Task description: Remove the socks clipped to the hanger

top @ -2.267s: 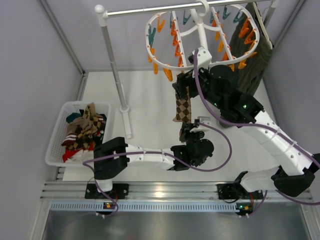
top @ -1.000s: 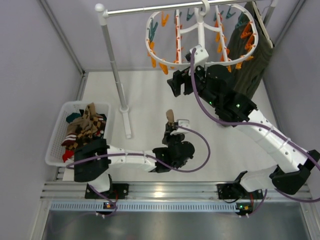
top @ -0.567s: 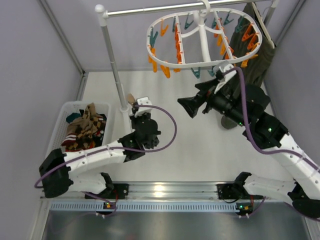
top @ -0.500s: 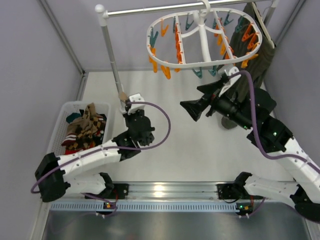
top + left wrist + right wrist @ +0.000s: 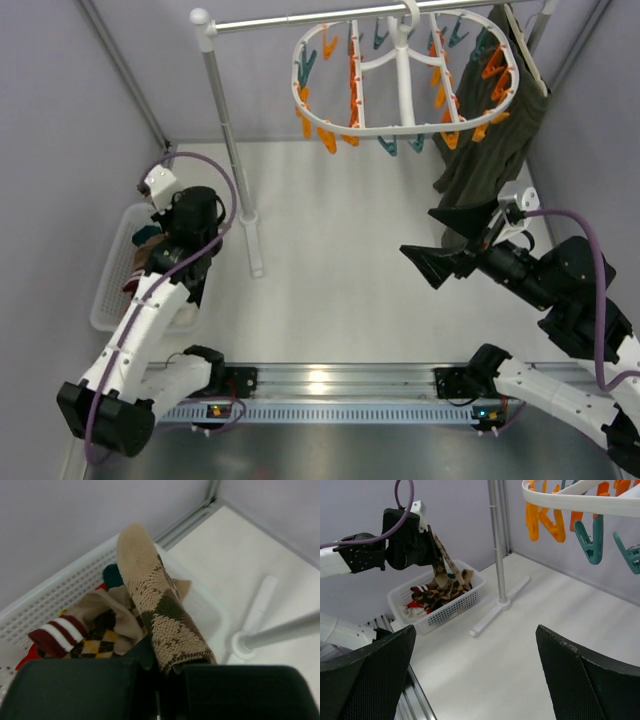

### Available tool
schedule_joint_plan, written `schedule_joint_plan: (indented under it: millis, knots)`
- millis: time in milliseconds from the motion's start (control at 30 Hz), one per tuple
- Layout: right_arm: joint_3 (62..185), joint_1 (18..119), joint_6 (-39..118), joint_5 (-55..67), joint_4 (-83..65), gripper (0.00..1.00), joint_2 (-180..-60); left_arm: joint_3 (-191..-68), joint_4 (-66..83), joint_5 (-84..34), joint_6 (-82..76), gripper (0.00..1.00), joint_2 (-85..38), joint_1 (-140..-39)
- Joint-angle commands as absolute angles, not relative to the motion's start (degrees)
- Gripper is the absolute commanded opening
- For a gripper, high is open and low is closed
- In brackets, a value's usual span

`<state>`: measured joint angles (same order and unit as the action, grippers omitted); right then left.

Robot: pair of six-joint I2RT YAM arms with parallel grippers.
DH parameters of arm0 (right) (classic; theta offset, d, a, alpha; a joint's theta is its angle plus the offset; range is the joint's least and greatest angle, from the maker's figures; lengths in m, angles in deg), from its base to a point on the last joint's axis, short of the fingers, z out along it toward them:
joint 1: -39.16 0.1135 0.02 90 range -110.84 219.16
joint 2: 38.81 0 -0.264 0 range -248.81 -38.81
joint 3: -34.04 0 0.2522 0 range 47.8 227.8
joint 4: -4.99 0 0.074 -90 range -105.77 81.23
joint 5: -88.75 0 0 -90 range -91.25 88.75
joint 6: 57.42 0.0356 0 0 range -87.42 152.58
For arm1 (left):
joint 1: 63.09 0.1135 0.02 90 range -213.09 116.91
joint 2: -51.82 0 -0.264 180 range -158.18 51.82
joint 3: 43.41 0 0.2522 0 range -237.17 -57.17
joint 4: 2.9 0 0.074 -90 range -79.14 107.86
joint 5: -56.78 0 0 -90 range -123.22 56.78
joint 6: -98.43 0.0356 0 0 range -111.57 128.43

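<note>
My left gripper (image 5: 167,672) is shut on a tan and brown argyle sock (image 5: 160,610) and holds it over the white basket (image 5: 60,590). In the top view the left gripper (image 5: 185,215) is above the basket (image 5: 108,305). Several other socks (image 5: 95,635) lie in the basket, one brown with red-white stripes (image 5: 55,632). The white oval hanger (image 5: 400,80) hangs from the rail with orange and teal clips; no sock shows on it. My right gripper (image 5: 450,240) is open and empty, below and to the right of the hanger. In the right wrist view the gripper (image 5: 477,680) faces the basket (image 5: 450,607).
The white rail stand (image 5: 232,150) has its foot (image 5: 252,245) just right of the basket. A dark olive garment (image 5: 490,130) hangs at the back right beside the hanger. The hanger's clips (image 5: 590,537) hang at the upper right of the right wrist view.
My left arm has swung left from mid-table to above the basket, carrying the argyle sock. My right arm has drawn back from the hanger, its gripper open.
</note>
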<state>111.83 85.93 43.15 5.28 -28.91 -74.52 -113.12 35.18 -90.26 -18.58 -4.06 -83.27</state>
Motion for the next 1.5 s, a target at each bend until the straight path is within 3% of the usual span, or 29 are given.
schedule_joint_plan:
  millis: [0,267,467,633,733,767,800,900,1033,1067,1267,1467]
  knots:
    - [109.16,86.36,44.18,4.55,-28.63,0.99,-72.74,-115.09,46.63,-79.56,-26.11,0.00,-6.10,-69.39]
    - [103.71,86.36,46.11,4.90,-26.96,0.99,-67.47,-107.20,44.01,-68.67,-37.01,0.03,-16.79,-47.73]
    - [98.96,86.36,47.52,4.90,-26.35,1.00,-63.34,-99.55,34.08,-55.21,-40.87,0.00,-27.53,-42.44]
    - [97.64,86.45,47.96,5.17,-27.40,0.99,-61.23,-98.57,32.66,-56.60,-41.41,0.02,-31.94,-41.64]
    - [97.38,86.45,47.96,4.64,-27.40,1.00,-60.52,-98.83,32.75,-56.69,-40.01,0.13,-28.63,-41.64]
    - [97.46,86.45,48.05,4.64,-27.49,0.99,-60.43,-99.01,32.84,-56.69,-39.39,0.21,-26.95,-41.64]
    - [97.46,86.36,48.05,4.55,-27.58,0.99,-60.35,-99.18,32.92,-56.60,-38.95,0.40,-25.37,-41.64]
    - [97.55,86.45,48.31,4.29,-27.75,0.99,-60.26,-99.54,33.27,-55.55,-36.84,0.69,-18.07,-41.64]
    - [97.46,86.45,48.92,3.94,-27.93,0.99,-59.56,-100.76,36.16,-52.66,-34.65,0.85,-10.25,-41.82]
    - [97.46,86.45,49.01,4.03,-27.93,1.00,-59.47,-101.03,37.13,-52.56,-34.47,0.94,-9.10,-41.73]
    - [97.81,86.36,48.31,1.31,-30.03,0.99,-58.24,-104.62,43.02,-49.42,-29.99,0.98,1.35,-41.73]
    - [98.60,86.45,48.40,-19.58,-38.99,0.99,-56.39,-113.94,45.04,-22.79,-16.02,0.99,5.59,-43.47]
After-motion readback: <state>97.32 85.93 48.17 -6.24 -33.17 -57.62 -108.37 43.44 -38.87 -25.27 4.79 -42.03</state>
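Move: My left hand still has the patterned sock. The basket it goes to has its middle about 12 cm to the left, 5 cm back and 23 cm below; the sock pile in it lies some 10 cm left, 3 cm back and 22 cm down. The foot of the rack post is roughly 6 cm ahead, 7 cm right and 27 cm below. From my empty right hand the basket is around 52 cm left, 12 cm ahead and 36 cm lower. I swing my left hand some 13 cm left and sink it about 23 cm into the basket, turning counter-clockwise and tipping the fingers further down, then open them wide and let go of the sock over the pile. Next I lift the emptied hand about 18 cm, coming back right and turning clockwise. Meanwhile my right hand, still open, lowers roughly 6 cm and ends easing right. ##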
